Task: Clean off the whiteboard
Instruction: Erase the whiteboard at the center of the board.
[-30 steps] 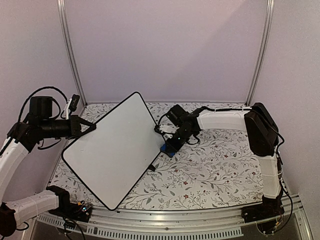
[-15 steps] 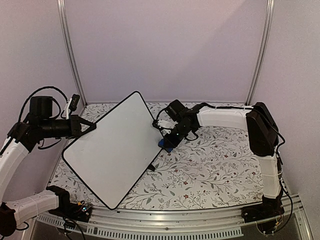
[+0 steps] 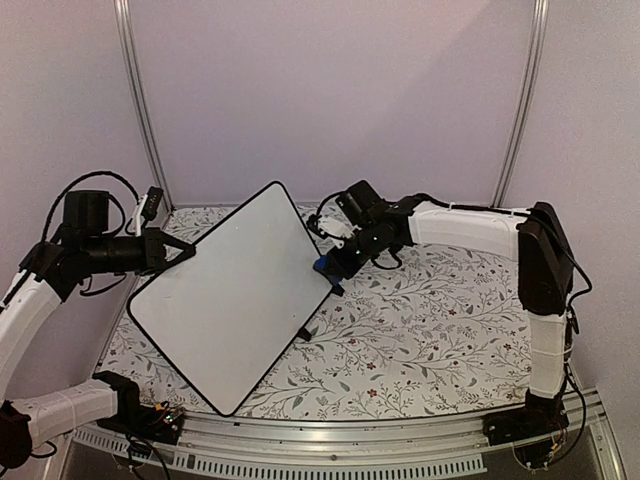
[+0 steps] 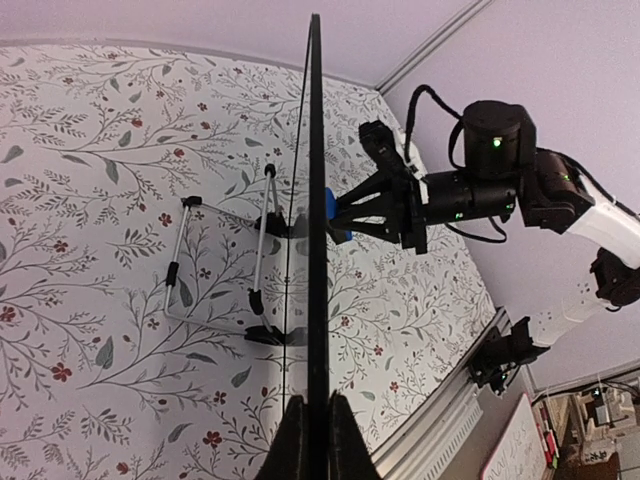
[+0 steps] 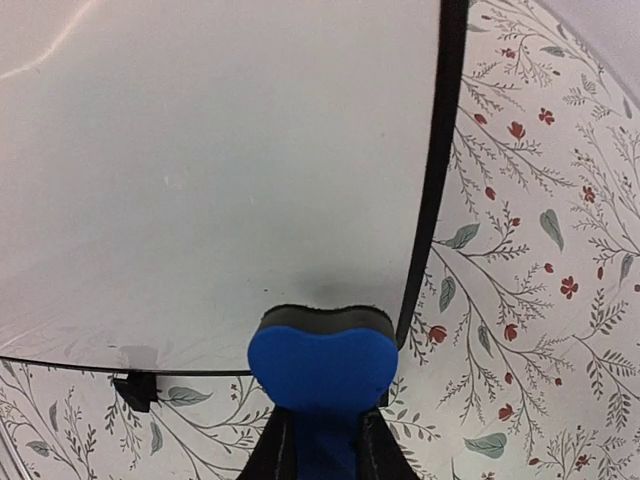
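Note:
The whiteboard [image 3: 225,300] stands tilted on the table, white with a thin black rim, and no writing shows on its face [image 5: 200,150]. My left gripper [image 3: 186,254] is shut on the board's left edge. In the left wrist view the board [image 4: 316,200] runs edge-on between the fingers [image 4: 292,445]. My right gripper [image 3: 335,262] is shut on a blue eraser [image 5: 322,362]. The eraser's dark felt side presses the board's face near its right rim. The eraser [image 4: 331,206] also peeks out beside the rim in the left wrist view.
A floral cloth [image 3: 430,330] covers the table. A wire stand [image 4: 178,262] props the board from behind, and a small black foot [image 3: 304,332] sits at its lower right edge. An aluminium rail [image 3: 350,440] runs along the near edge, with purple walls behind.
My right gripper has carried the eraser up and to the left, from the table beside the board onto the board's right edge. The left gripper has kept its hold.

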Tool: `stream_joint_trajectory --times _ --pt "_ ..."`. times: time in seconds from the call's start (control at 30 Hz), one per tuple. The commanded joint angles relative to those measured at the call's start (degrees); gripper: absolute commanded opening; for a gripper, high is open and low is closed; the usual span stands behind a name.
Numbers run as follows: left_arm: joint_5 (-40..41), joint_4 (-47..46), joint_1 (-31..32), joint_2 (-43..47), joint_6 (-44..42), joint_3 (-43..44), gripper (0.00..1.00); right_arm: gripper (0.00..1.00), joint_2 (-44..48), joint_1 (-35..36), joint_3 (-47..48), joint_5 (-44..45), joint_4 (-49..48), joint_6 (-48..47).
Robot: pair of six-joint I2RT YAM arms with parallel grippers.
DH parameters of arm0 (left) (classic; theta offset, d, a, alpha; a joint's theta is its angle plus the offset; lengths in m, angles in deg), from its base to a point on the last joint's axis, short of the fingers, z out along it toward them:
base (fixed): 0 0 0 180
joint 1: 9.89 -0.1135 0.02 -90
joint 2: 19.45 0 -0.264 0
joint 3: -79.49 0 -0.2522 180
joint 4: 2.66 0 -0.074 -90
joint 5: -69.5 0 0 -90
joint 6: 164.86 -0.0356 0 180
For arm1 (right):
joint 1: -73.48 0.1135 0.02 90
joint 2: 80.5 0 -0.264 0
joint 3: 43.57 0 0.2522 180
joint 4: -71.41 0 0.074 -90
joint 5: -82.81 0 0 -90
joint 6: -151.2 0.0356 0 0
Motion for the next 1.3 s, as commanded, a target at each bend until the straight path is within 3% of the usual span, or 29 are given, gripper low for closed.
stream_joint_trajectory --times 0.0,0.53,0.93,1.27 --pt "-4.41 -7.54 0.47 -0.69 0.97 1.41 0.00 0.10 9.00 -0.10 -2.21 3.94 -3.24 3.00" --pt "-4.10 -12.01 0.40 -10.25 -1.56 7.09 0.00 0.10 24.30 -0.20 -21.22 10.09 -6.45 7.61" --pt "-5.27 -21.35 0.40 -14.99 0.65 7.58 0.00 0.10 30.67 -0.44 -33.36 12.20 -8.32 12.56" --pt "-9.58 -29.22 0.49 -25.49 4.08 10.93 0.00 0.11 31.27 -2.04 -39.59 13.94 -8.16 18.34"
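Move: The right hand holds the eraser at the whiteboard's right corner; the board's centre lies about 20 cm to its left, 11 cm back and 4 cm above. The far black foot is some 3 cm back, level sideways and 8 cm below; the near foot is 13 cm back, 6 cm left and 9 cm below. From the left hand, gripping the upper edge, the board's centre is about 8 cm back, 9 cm right and 8 cm down, and the eraser 4 cm ahead, 28 cm right and 15 cm lower. The eraser comes free of the whiteboard's right corner as the right hand, still gripping it, rises about 9 cm, then swings right and back while sinking to roughly its starting height, ending some 14 cm right and turned about 20 degrees clockwise. Meanwhile the left hand keeps its pinch on the upper edge and pushes the board forward and a little right, slowly at first, faster at the end, along its feet. ##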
